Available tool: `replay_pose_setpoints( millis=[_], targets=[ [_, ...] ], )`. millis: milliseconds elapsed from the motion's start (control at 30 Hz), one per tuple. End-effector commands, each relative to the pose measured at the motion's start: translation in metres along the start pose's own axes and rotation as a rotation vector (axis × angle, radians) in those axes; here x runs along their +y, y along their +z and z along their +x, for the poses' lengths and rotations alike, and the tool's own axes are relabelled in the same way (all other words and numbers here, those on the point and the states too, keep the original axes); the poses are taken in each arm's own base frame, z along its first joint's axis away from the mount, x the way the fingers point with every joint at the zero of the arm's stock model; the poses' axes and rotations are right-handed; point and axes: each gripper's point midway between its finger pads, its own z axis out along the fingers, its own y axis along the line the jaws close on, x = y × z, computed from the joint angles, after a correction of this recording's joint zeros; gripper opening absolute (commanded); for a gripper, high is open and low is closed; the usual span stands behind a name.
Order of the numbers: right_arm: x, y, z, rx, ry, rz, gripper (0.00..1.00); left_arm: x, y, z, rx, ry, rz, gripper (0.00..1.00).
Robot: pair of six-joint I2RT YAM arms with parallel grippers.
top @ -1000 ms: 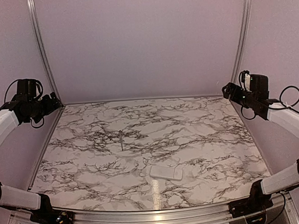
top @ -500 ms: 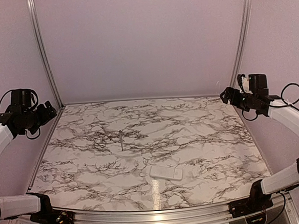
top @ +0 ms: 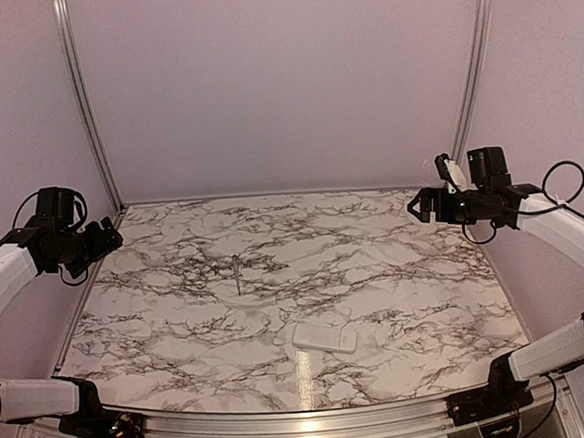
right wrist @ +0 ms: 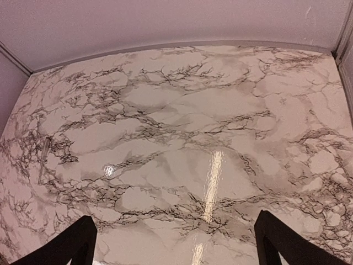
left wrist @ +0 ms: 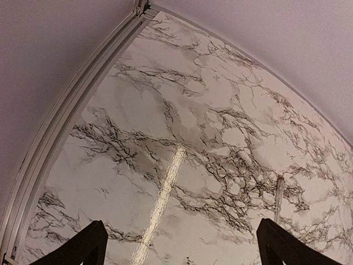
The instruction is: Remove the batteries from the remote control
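Note:
The remote control (top: 324,336), a flat white rectangle, lies on the marble table (top: 396,272) near its front edge, right of centre. No batteries show in any view. My left gripper (top: 108,237) hovers at the table's left edge and stands open, far from the remote. My right gripper (top: 420,207) hangs over the back right corner, also open. In the left wrist view the dark fingertips (left wrist: 83,245) stand wide apart with only marble between them. The right wrist view shows the same, its fingertips (right wrist: 276,237) wide over bare marble. The remote is in neither wrist view.
A slim grey pointed tool (top: 237,273) lies left of centre; it also shows as the tool (left wrist: 279,191) and the tool (right wrist: 43,160). Pale walls and metal rails (top: 82,113) close off the back and sides.
My right gripper has swung left and down over the table's back right corner. My left gripper has sunk lower at the left edge. Remote and tool have not moved.

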Motion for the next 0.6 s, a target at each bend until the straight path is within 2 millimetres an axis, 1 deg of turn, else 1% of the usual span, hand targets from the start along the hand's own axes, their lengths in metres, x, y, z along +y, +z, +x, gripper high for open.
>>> replay_pose_setpoints(
  millis=[0, 100, 233, 367, 567],
  targets=[
    [0.023, -0.003, 0.003, 0.037, -0.069, -0.044, 0.99, -0.011, 0.010, 0.031, 0.123, 0.077, 0.098, 0.99],
    [0.034, 0.001, 0.012, 0.069, -0.086, -0.058, 0.98, -0.020, 0.011, 0.048, 0.164, 0.109, 0.175, 0.99],
    [0.050, 0.003, 0.024, 0.106, -0.130, -0.074, 0.98, -0.027, 0.006, 0.063, 0.179, 0.144, 0.251, 0.99],
    [0.073, 0.008, 0.042, 0.148, -0.173, -0.105, 0.98, -0.041, 0.005, 0.075, 0.205, 0.173, 0.313, 0.99],
    [0.113, 0.014, 0.077, 0.223, -0.285, -0.158, 0.98, -0.049, 0.011, 0.093, 0.259, 0.200, 0.343, 0.99]
  ],
)
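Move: The remote control lies flat on the table, about 22 cm to the left of my right hand, 13 cm back and roughly 26 cm below. From my left hand it's some 47 cm to the right, 9 cm back and 26 cm below. Near my left hand's way lies a thin stick, about 26 cm to that hand's right and 11 cm ahead. From my right hand the same stick is about 43 cm left and 8 cm ahead. I bring both empty, wide-open hands inward towards the remote, still high over the table. My right hand sweeps left about 10 cm while drawing back 5 cm, turning counter-clockwise. My left hand goes right some 7 cm, also sinking and easing back until it levels off and carries on rightward, turning clockwise about 20 degrees. ##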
